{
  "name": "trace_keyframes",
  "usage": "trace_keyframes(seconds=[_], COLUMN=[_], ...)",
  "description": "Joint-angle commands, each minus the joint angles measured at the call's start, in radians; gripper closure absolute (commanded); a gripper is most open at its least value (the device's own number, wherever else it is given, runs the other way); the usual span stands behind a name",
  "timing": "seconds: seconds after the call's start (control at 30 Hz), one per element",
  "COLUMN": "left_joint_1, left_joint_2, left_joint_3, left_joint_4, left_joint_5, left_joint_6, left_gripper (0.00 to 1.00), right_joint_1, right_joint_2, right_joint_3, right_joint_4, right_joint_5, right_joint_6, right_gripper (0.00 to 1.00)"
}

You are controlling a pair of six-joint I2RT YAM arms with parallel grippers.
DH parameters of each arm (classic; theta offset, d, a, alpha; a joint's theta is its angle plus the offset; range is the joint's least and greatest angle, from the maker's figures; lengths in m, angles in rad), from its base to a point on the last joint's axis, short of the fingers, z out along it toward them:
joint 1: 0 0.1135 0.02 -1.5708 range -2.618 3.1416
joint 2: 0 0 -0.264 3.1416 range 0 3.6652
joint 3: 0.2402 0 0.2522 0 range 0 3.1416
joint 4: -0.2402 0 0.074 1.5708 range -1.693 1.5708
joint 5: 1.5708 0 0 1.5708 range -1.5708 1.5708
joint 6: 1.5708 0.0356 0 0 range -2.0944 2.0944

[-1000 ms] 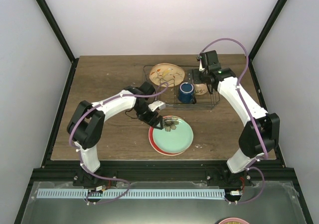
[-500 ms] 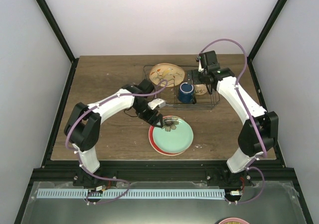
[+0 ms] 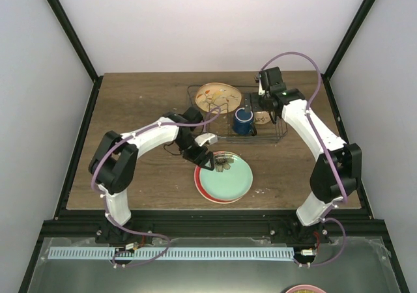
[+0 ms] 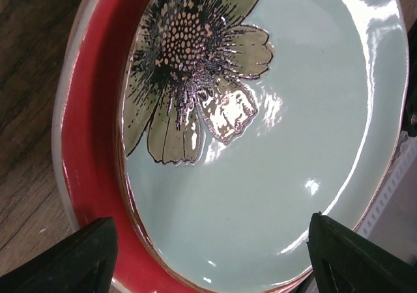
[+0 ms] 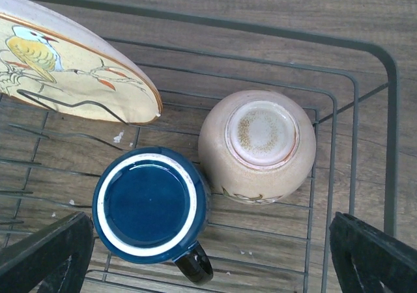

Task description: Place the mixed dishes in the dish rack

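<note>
A mint green plate [image 3: 228, 179] [image 4: 287, 143] with an olive flower print lies on a red plate [image 3: 201, 187] [image 4: 98, 150] on the table in front of the dish rack [image 3: 281, 135] [image 5: 389, 143]. My left gripper [image 3: 208, 160] [image 4: 208, 264] hangs open just above the stack's back-left rim, its fingers spanning the mint plate without touching it. In the rack, a cream-yellow bird plate [image 3: 218, 97] [image 5: 71, 78] leans on the dividers. A dark blue mug [image 3: 244, 122] [image 5: 150, 205] and a small cream bowl [image 3: 262, 117] [image 5: 257, 146] stand upside down. My right gripper [image 3: 267, 104] [image 5: 212, 270] is open above them, holding nothing.
The brown wooden table [image 3: 137, 111] ends at a black frame [image 3: 78, 156] on the left and right. White walls enclose the back. A purple cable [image 3: 293, 55] loops over the right arm above the rack.
My left gripper has shifted slightly over the plate stack's rim, its jaws narrowing a touch. The right gripper has stayed in place above the rack.
</note>
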Motion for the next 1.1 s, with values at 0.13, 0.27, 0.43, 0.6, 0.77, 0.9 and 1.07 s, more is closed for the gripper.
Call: trace_keyframes(seconds=[0.13,0.27,0.43,0.6,0.77,0.9,1.07], left_joint_1=[-0.006,-0.007,-0.008,-0.007,-0.008,-0.008,-0.007], left_joint_2=[0.047,0.066,0.083,0.089,0.085,0.084,0.083], left_joint_3=[-0.025,-0.030,-0.050,-0.096,-0.119,-0.127,-0.128], left_joint_4=[0.035,0.045,0.063,0.092,0.101,0.104,0.110], left_joint_5=[0.057,0.085,0.120,0.139,0.138,0.137,0.144], left_joint_6=[0.017,0.015,0.011,0.002,-0.002,-0.002,-0.003], left_gripper=[0.21,0.23,0.26,0.36,0.59,0.81,1.00], right_joint_1=[-0.003,-0.003,-0.003,-0.003,-0.003,-0.003,-0.002], right_joint_2=[0.012,0.012,0.022,0.032,0.037,0.038,0.029], right_joint_3=[0.044,0.046,0.045,0.047,0.049,0.047,0.047], right_joint_4=[-0.041,-0.048,-0.056,-0.061,-0.059,-0.055,-0.054], right_joint_5=[0.004,0.005,0.008,0.004,-0.002,-0.005,-0.002], right_joint_6=[-0.008,-0.011,-0.016,-0.018,-0.023,-0.027,-0.037], right_gripper=[0.00,0.00,0.00,0.00,0.00,0.00,0.00])
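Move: The green flower plate on top of the stack is what the left hand goes for: its middle is about 7 cm to the right, 4 cm back and 5 cm below, with the near rim almost under the fingers. The red plate lies beneath it, about 5 cm right, 4 cm back and 6 cm below. The rack's middle is some 17 cm ahead and 10 cm right, 4 cm lower; the blue mug is 15 cm ahead, 12 cm right. From the right hand the green plate is about 22 cm back, 8 cm left and 18 cm below. The left hand sinks about 3 cm to the left rim of the green flower plate, first easing slightly right, then drawing back some 2 cm, the fingertips tipping about 10 degrees further back and to the right, while its wide-open fingers shut almost fully in the second half and pinch the rim, one finger between it and the red plate. Meanwhile the right hand, empty and wide open, sinks about 2 cm over the rack beside the mug and bowl without closing. ##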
